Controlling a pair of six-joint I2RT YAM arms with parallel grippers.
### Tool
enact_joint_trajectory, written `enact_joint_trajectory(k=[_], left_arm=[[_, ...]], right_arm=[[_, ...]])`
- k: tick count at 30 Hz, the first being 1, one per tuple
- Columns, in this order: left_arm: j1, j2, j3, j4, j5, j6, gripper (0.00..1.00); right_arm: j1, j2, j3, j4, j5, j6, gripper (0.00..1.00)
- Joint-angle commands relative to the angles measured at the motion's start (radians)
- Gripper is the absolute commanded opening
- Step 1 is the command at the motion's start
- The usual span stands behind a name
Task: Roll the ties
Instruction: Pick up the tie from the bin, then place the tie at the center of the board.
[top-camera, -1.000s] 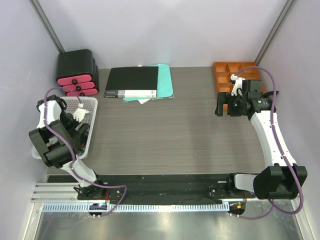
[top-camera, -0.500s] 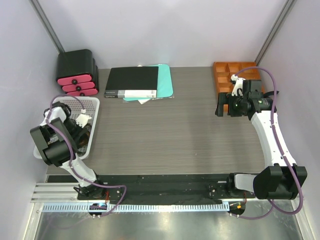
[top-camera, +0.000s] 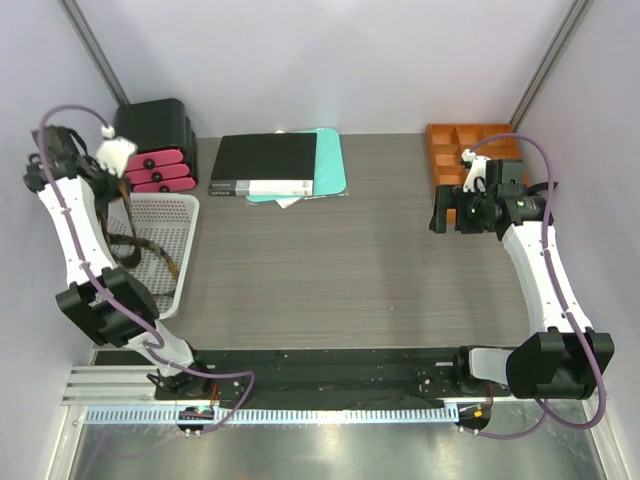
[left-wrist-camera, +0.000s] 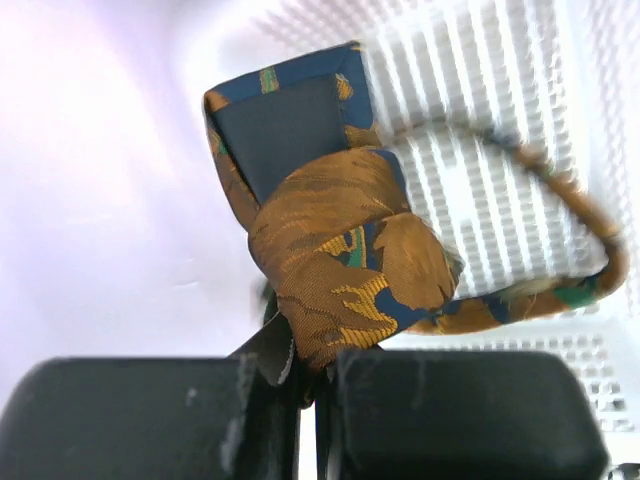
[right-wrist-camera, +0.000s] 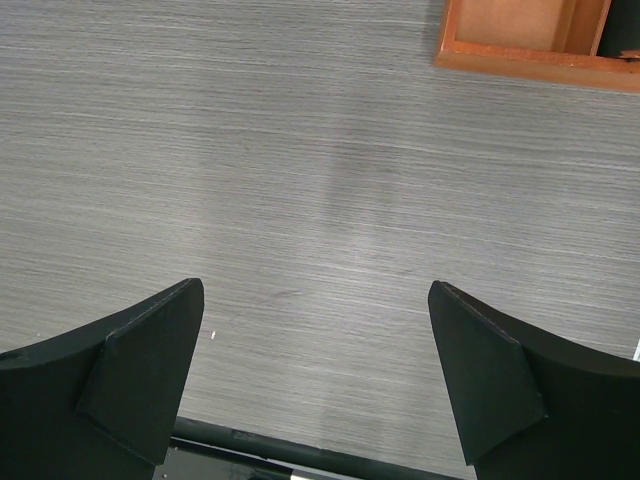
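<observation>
A tie (left-wrist-camera: 335, 260), orange-gold with navy patches, is bunched and folded just above my left gripper (left-wrist-camera: 310, 375), which is shut on its fabric. In the top view the left gripper (top-camera: 118, 160) is raised near the back left corner, and the tie (top-camera: 127, 210) hangs from it as a dark strap down into the white basket (top-camera: 186, 215). The tie's lower part loops inside the basket (left-wrist-camera: 480, 90). My right gripper (top-camera: 441, 215) hovers open over the bare table at the right, and its wrist view shows nothing between the fingers of the right gripper (right-wrist-camera: 315, 370).
A black and pink drawer unit (top-camera: 152, 145) stands at the back left, right beside the raised left arm. A black binder (top-camera: 265, 163) lies on a teal folder (top-camera: 330, 160) at the back. An orange compartment tray (top-camera: 470, 145) sits at the back right, behind the right gripper.
The left gripper has shut on the tie inside the basket, then risen up and back, drawing the tie out with it. The right arm has stayed still.
</observation>
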Motion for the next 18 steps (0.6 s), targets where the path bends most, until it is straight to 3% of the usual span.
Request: enact_joint_trajectory(k=[1, 4, 10, 13, 18], left_arm=[[-0.047, -0.059, 0.287, -0.190, 0.172, -0.144, 0.00], [-0.171, -0.080, 0.442, -0.233, 0.189, -0.244, 0.00], [-0.629, -0.097, 0.770, -0.137, 0.077, -0.497, 0.00], [-0.816, -0.103, 0.826, -0.052, 0.022, -0.572, 0.00], [-0.949, -0.140, 0.786, 0.130, 0.103, -0.739, 0.00]], right_arm=[[-0.010, -0.029, 0.048, 0.015, -0.027, 0.002, 1.00], [-0.023, -0.024, 0.054, 0.014, -0.048, 0.009, 1.00], [-0.056, -0.021, 0.060, 0.014, -0.073, 0.020, 1.00], [-0.075, -0.024, 0.059, 0.009, -0.091, 0.022, 1.00], [-0.098, -0.029, 0.054, 0.008, -0.120, 0.023, 1.00]])
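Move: The tie, its end already pinched, is to go to the open middle of the table, about 45 cm to the left gripper's right, 10 cm back and 22 cm below. The white bin lies right under that gripper, some 7 cm back and 19 cm down; the pink-fronted drawers stand about 18 cm ahead and 9 cm right, the black binder 20 cm ahead and 36 cm right. From the right gripper the table middle is some 35 cm left, 8 cm back and 20 cm below. Keep the left gripper shut on the tie and sweep it fast out over the table, climbing steeply above the bin first, then swinging right as it goes on rising: about 35 cm right and 30 cm up in all. Meanwhile tip the fingers from steeply down to nearly level and swing them clockwise, so the trailing part of the tie is drawn up out of the bin. ##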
